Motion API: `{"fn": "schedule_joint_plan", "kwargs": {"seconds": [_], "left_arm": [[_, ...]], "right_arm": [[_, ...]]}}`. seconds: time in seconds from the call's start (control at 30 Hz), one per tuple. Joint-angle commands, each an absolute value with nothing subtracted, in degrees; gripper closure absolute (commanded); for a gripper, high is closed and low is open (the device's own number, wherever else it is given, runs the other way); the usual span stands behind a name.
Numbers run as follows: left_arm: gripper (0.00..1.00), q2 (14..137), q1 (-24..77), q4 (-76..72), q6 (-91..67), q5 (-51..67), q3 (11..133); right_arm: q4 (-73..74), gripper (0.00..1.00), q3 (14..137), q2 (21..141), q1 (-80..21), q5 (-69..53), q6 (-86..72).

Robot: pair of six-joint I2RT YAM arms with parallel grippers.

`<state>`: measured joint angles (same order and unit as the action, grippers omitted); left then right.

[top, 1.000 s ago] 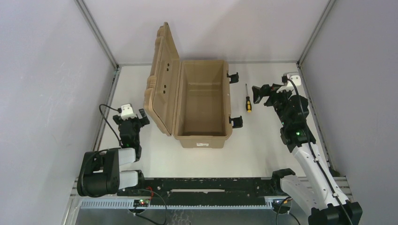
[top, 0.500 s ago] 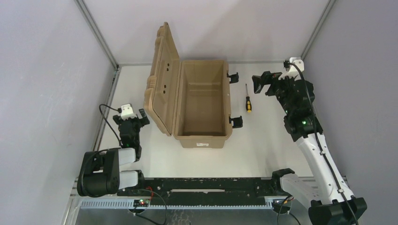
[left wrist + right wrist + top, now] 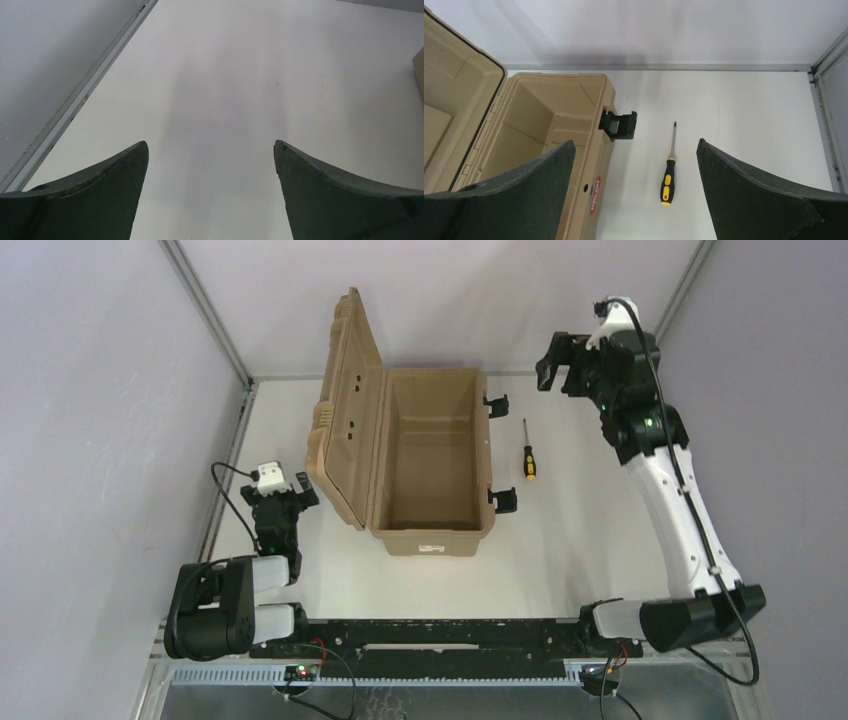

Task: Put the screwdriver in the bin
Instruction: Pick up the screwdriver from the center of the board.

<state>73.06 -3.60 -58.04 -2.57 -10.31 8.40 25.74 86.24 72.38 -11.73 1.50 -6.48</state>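
Observation:
The screwdriver point(image 3: 528, 453), black and yellow handle with a thin shaft, lies on the white table just right of the bin point(image 3: 430, 530). The bin is a tan box with its ribbed lid standing open to the left; its inside looks empty. In the right wrist view the screwdriver point(image 3: 668, 175) lies between my open fingers, with the bin point(image 3: 589, 150) to its left. My right gripper point(image 3: 556, 358) is open and empty, raised high near the back wall, above and behind the screwdriver. My left gripper point(image 3: 280, 502) is open and empty, low over the table left of the bin.
Two black latches point(image 3: 496, 402) point(image 3: 503, 500) stick out from the bin's right side, close to the screwdriver. Grey walls with metal frame rails point(image 3: 205, 310) close in the table on the left, back and right. A black rail point(image 3: 440, 635) runs along the near edge.
My right arm has risen and swung back toward the far wall, carrying its open gripper up and away from the table. The left arm, bin and screwdriver have not moved.

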Motion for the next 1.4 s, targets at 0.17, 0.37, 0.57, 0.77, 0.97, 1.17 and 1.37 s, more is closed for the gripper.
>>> {"fn": "schedule_joint_plan", "kwargs": {"seconds": [0.17, 0.37, 0.57, 0.77, 0.97, 1.17, 1.37], "left_arm": [[0.0, 72.07, -3.58, -60.29, -1.73, -10.39, 10.99], [0.0, 72.07, -3.6, -60.29, -1.75, -10.38, 11.0], [0.0, 72.07, -3.64, -60.29, -1.76, -10.42, 11.03], [0.0, 72.07, -3.6, -60.29, -1.73, -10.45, 11.0], [0.0, 72.05, -3.64, -60.29, -1.75, -10.38, 11.01], [0.0, 72.07, -3.66, -60.27, -1.72, -10.38, 11.0], [0.0, 72.07, -3.56, -60.29, -1.76, -10.38, 10.99]], "right_arm": [[47.29, 0.01, 106.96, 89.05, -11.1, 2.98, -9.61], [53.56, 0.0, 112.27, 98.85, -10.12, 1.52, -10.9], [53.1, 0.02, 108.5, 104.22, -9.76, 0.64, -11.11], [49.4, 0.05, 100.86, 107.08, -9.19, -1.42, -11.23], [46.06, 0.1, 96.28, 110.9, -8.79, -1.64, -11.47], [44.51, 0.15, 95.69, 115.02, -8.61, -1.15, -11.98], [44.04, 0.24, 95.62, 118.26, -8.53, 0.0, -12.83]]}}
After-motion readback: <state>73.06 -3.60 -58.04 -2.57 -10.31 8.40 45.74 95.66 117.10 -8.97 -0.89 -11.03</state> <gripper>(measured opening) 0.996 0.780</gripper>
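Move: The screwdriver lies flat on the board with its middle about 8 cm ahead of the right hand, 1 cm to its right and some 38 cm below; its handle is the near end. The bin's middle stands roughly 21 cm to that hand's left, 3 cm ahead and 30 cm below, and its far latch about 13 cm ahead, 8 cm left and 25 cm down. From the left hand the screwdriver lies some 12 cm ahead, 53 cm right and 9 cm below. Down in an arc goes the right hand, first reaching forward about 6 cm, then sinking steeply some 32 cm in all and drawing back slightly, down the bin's latch side to just above the screwdriver's handle. The wrist tips the fingers down about 55 degrees until they point steeply at the board, one each side of the handle, and late in the descent they begin to close, by roughly a fifth, without touching it yet. ##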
